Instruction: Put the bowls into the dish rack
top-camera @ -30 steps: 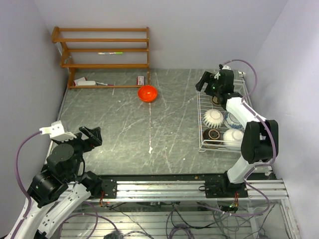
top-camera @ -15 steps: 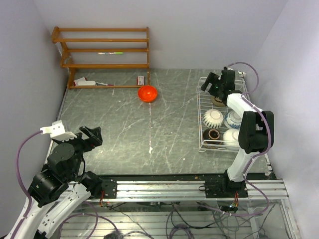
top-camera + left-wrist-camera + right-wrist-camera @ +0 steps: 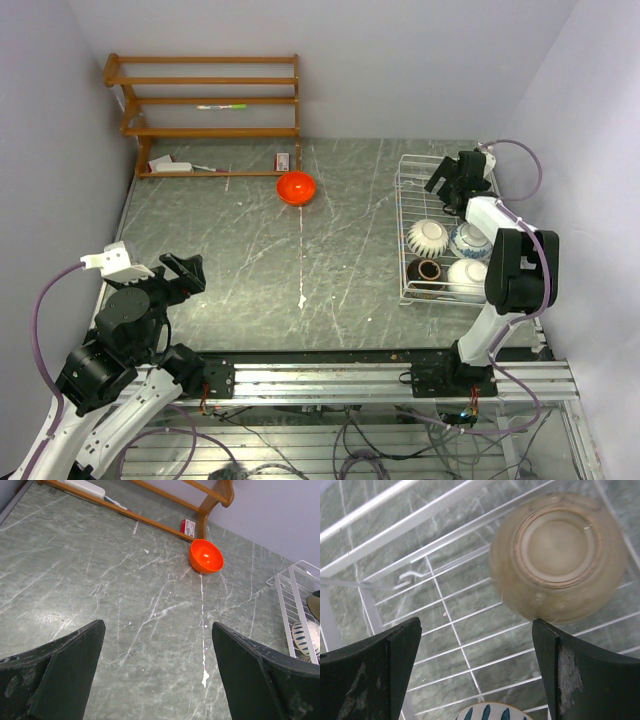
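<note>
The white wire dish rack (image 3: pixel 401 215) stands at the right of the table. It holds a striped bowl (image 3: pixel 428 236), a blue-and-white bowl (image 3: pixel 468 240), a dark bowl (image 3: pixel 430 270) and a white bowl (image 3: pixel 467 276). My right gripper (image 3: pixel 456 182) hovers open over the rack's far end. In the right wrist view a cream bowl (image 3: pixel 557 555) lies upside down on the rack wires (image 3: pixel 455 630), just beyond the empty right gripper (image 3: pixel 476 630). An orange-red bowl (image 3: pixel 296 187) sits on the table near the shelf. My left gripper (image 3: pixel 180 272) stands open at the near left, far from that orange-red bowl (image 3: pixel 205 556).
A brown wooden shelf unit (image 3: pixel 205 110) stands against the back wall at the far left, with a white object (image 3: pixel 170 165) on its lowest board and a small red box (image 3: pixel 283 159) by its foot. Walls close in on both sides.
My right gripper has swung to the right and back over the far end of the rack. The cream bowl stays in the rack. The left arm has not moved.
</note>
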Controlling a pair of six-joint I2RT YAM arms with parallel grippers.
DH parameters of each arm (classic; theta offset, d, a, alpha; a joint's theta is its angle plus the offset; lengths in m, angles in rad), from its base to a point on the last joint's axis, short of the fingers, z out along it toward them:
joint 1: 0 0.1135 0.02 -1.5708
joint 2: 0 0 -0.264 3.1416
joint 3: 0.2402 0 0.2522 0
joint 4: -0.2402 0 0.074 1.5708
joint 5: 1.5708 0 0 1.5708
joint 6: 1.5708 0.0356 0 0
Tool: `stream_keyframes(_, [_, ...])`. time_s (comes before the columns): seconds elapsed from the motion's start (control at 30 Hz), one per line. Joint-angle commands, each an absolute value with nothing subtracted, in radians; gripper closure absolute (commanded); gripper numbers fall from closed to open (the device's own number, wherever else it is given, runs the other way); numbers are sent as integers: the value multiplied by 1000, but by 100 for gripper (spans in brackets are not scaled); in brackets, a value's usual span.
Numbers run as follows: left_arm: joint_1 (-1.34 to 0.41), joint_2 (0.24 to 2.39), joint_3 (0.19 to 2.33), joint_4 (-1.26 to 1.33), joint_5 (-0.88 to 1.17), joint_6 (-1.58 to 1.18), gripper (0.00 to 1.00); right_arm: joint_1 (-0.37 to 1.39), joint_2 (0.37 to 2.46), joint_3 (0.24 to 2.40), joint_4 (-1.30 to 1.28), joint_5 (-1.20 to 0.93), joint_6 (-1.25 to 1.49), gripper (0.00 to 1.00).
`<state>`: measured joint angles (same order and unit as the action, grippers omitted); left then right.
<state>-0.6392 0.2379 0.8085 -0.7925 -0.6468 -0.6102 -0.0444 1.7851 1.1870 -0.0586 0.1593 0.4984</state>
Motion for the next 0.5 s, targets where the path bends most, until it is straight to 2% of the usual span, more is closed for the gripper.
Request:
stream_keyframes(0.0, [-646, 239, 823, -776, -654, -608, 1, -46, 1728, 1170, -47, 285, 503, 7])
stream_keyframes(0.1, [-647, 244, 823, -776, -653, -607, 1, -47, 1680, 1129, 18, 218, 495, 7])
stream_keyframes(0.23, [-647, 246, 824, -777, -654, -609, 1, -21, 1594, 1092, 110, 12, 460, 7])
stream_keyframes(0.47, [-646, 233, 822, -778, -659, -613, 1, 224, 1660, 1308, -1, -88, 293, 6])
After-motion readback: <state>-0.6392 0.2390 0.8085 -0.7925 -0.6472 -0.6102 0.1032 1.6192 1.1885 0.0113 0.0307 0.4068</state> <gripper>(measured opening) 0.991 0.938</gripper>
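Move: The orange bowl, next to be fetched, lies about 38 cm to the right hand's left, nearly level fore and aft and some 6 cm lower. The upturned tan bowl in the rack stands about 4 cm ahead and 9 cm to its right, slightly lower; the striped bowl is roughly 13 cm back and 2 cm left, with the blue-patterned bowl 12 cm back and 9 cm right. From the left hand the orange bowl lies some 31 cm ahead, 24 cm right and 25 cm below. The upturned tan bowl is left behind in the rack as the right hand, fingers still wide open, first lifts clear with a drift of about a centimetre right and back. Then it sweeps fast to the left while climbing, ending some 9 cm left and 9 cm higher, over the rack's left rim and towards the orange bowl; the fingers tip up about 15 degrees and swing counter-clockwise a little more. ##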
